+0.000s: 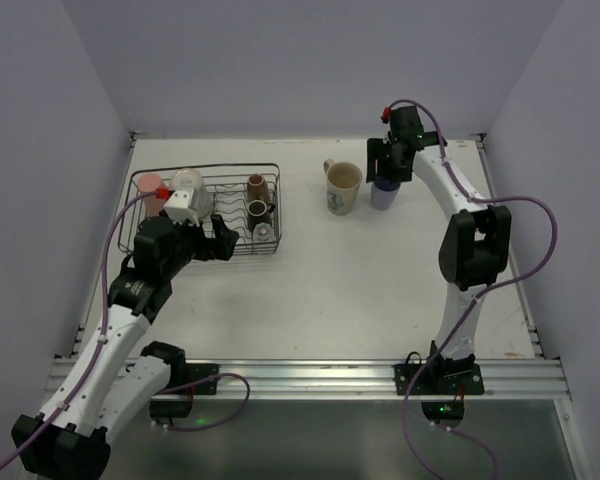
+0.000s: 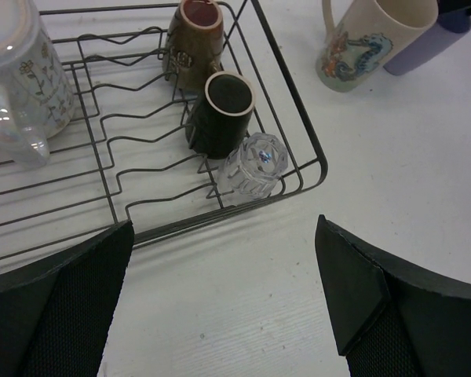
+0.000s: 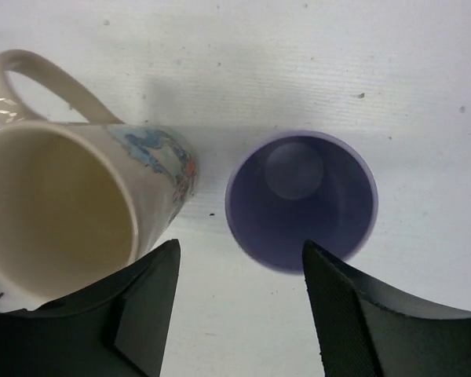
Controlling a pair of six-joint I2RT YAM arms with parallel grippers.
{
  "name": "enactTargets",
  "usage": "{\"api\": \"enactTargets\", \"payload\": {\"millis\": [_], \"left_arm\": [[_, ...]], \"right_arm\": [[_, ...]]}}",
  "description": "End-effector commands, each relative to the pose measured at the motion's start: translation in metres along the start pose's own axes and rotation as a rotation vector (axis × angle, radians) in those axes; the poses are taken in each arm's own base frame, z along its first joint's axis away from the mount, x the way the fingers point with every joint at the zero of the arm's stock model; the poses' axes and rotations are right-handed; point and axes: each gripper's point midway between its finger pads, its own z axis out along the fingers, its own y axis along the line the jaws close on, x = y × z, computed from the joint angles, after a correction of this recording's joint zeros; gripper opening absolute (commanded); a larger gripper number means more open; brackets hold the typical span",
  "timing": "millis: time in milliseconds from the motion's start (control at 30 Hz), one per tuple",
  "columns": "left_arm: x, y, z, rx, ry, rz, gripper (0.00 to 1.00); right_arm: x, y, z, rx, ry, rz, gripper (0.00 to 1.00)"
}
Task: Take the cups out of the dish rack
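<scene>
The dark wire dish rack sits at the far left. In it are a salmon-pink tumbler, a pale mug, a brown cup, a black mug and a clear glass. The cream printed mug and the lavender tumbler stand upright on the table to its right. My left gripper is open and empty over the rack's near edge. My right gripper is open just above the lavender tumbler, beside the cream mug.
In the left wrist view the glass, black mug and brown cup lie in the rack's right corner, with the pale mug at the left. Side walls bound the white table.
</scene>
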Motion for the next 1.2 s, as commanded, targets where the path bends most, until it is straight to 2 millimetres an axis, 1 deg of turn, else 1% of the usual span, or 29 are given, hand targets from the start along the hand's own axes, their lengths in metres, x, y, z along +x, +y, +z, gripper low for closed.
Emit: {"api": "enactTargets", "payload": {"millis": [0, 33, 67, 100, 133, 167, 200, 233, 267, 300, 333, 367, 400, 433, 467, 500, 533, 567, 600, 633, 667, 700, 733, 767, 800, 867, 933, 1033, 1167], "left_arm": [[-0.035, 0.01, -0.004, -0.09, -0.078, -0.032, 1.0], [-0.039, 0.011, -0.004, -0.105, -0.085, -0.041, 1.0], [-0.049, 0.015, -0.006, -0.14, -0.109, -0.062, 1.0], [-0.052, 0.018, -0.003, -0.159, -0.111, -0.075, 1.0], [-0.055, 0.02, -0.002, -0.174, -0.119, -0.089, 1.0], [-0.065, 0.019, -0.001, -0.178, -0.146, -0.107, 1.0], [-0.065, 0.02, 0.005, -0.185, -0.133, -0.109, 1.0], [-0.067, 0.021, 0.009, -0.194, -0.13, -0.108, 1.0], [-0.078, 0.025, 0.009, -0.221, -0.15, -0.109, 1.0], [-0.075, 0.031, 0.018, -0.253, -0.125, -0.108, 1.0], [-0.078, 0.037, 0.022, -0.284, -0.124, -0.098, 1.0], [-0.088, 0.043, 0.023, -0.327, -0.141, -0.101, 1.0], [-0.083, 0.05, 0.036, -0.345, -0.102, -0.105, 1.0], [-0.085, 0.06, 0.04, -0.367, -0.094, -0.118, 1.0], [-0.096, 0.063, 0.044, -0.373, -0.11, -0.124, 1.0], [-0.093, 0.078, 0.054, -0.413, -0.084, -0.127, 1.0], [-0.094, 0.086, 0.058, -0.446, -0.077, -0.126, 1.0], [-0.103, 0.09, 0.061, -0.451, -0.084, -0.132, 1.0], [-0.099, 0.102, 0.07, -0.467, -0.06, -0.139, 1.0], [-0.099, 0.107, 0.075, -0.469, -0.056, -0.123, 1.0], [-0.107, 0.11, 0.078, -0.472, -0.074, -0.115, 1.0], [-0.101, 0.119, 0.087, -0.486, -0.047, -0.109, 1.0], [-0.1, 0.121, 0.091, -0.484, -0.034, -0.093, 1.0], [-0.097, 0.123, 0.099, -0.477, -0.014, -0.084, 1.0], [-0.095, 0.126, 0.102, -0.486, -0.005, -0.076, 1.0], [-0.094, 0.136, 0.103, -0.534, -0.002, -0.066, 1.0], [-0.097, 0.143, 0.104, -0.557, -0.015, -0.053, 1.0], [-0.097, 0.155, 0.106, -0.607, -0.016, -0.049, 1.0], [-0.088, 0.17, 0.112, -0.651, 0.01, -0.04, 1.0]], "right_arm": [[-0.032, 0.008, -0.064, -0.047, -0.167, 0.002, 0.68], [-0.032, 0.009, -0.069, -0.059, -0.179, 0.005, 0.69], [-0.023, 0.012, -0.07, -0.075, -0.169, 0.011, 0.71], [-0.026, 0.015, -0.076, -0.096, -0.196, 0.013, 0.72], [-0.02, 0.017, -0.086, -0.116, -0.209, 0.017, 0.75], [-0.017, 0.023, -0.093, -0.152, -0.218, 0.022, 0.78], [-0.019, 0.027, -0.099, -0.173, -0.248, 0.025, 0.8], [-0.008, 0.029, -0.109, -0.191, -0.261, 0.023, 0.85], [-0.004, 0.032, -0.114, -0.208, -0.276, 0.025, 0.89], [-0.006, 0.034, -0.12, -0.219, -0.313, 0.024, 0.9], [0.007, 0.037, -0.129, -0.234, -0.327, 0.02, 0.94], [0.013, 0.038, -0.132, -0.248, -0.339, 0.02, 0.96], [0.011, 0.043, -0.138, -0.277, -0.378, 0.014, 0.97], [0.029, 0.044, -0.132, -0.291, -0.359, 0.023, 0.98], [0.029, 0.048, -0.148, -0.316, -0.406, 0.022, 0.99], [0.027, 0.054, -0.155, -0.354, -0.449, 0.014, 0.99], [0.039, 0.054, -0.15, -0.365, -0.439, 0.027, 0.99], [0.04, 0.056, -0.161, -0.384, -0.472, 0.027, 0.99], [0.037, 0.061, -0.167, -0.419, -0.506, 0.02, 0.99], [0.041, 0.062, -0.166, -0.431, -0.506, 0.026, 0.99], [0.04, 0.064, -0.17, -0.445, -0.517, 0.026, 0.99], [0.04, 0.066, -0.172, -0.457, -0.521, 0.024, 0.99], [0.04, 0.069, -0.174, -0.477, -0.519, 0.019, 0.99], [0.041, 0.07, -0.175, -0.484, -0.518, 0.018, 0.99], [0.039, 0.073, -0.176, -0.495, -0.526, 0.014, 0.99], [0.041, 0.076, -0.174, -0.51, -0.519, 0.009, 0.99], [0.041, 0.078, -0.171, -0.519, -0.506, 0.011, 0.99], [0.041, 0.081, -0.169, -0.533, -0.499, 0.013, 0.99], [0.043, 0.084, -0.167, -0.535, -0.49, 0.001, 0.99]]}}
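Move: The pearly cup, upside down in the rack, is about 23 cm ahead of my left hand, 11 cm left and 14 cm below. The pink cup stands about 10 cm left of the pearly one; the brown cup is 18 cm to its right, with the black cup some 6 cm nearer me than the brown. From my right hand the pearly cup lies about 53 cm left; just ahead and 9 cm below is the purple cup, with the seahorse cup 12 cm left of that. I send my open left hand about 16 cm forward and 11 cm left, arching a little up and then down over the rack towards the pearly cup, swinging it some 30 degrees counter-clockwise and tipping the fingers down. Meanwhile my right hand leaves the already released purple cup, rising and drawing back, then drifting left as its fingers spread fully and tilt up towards level. ##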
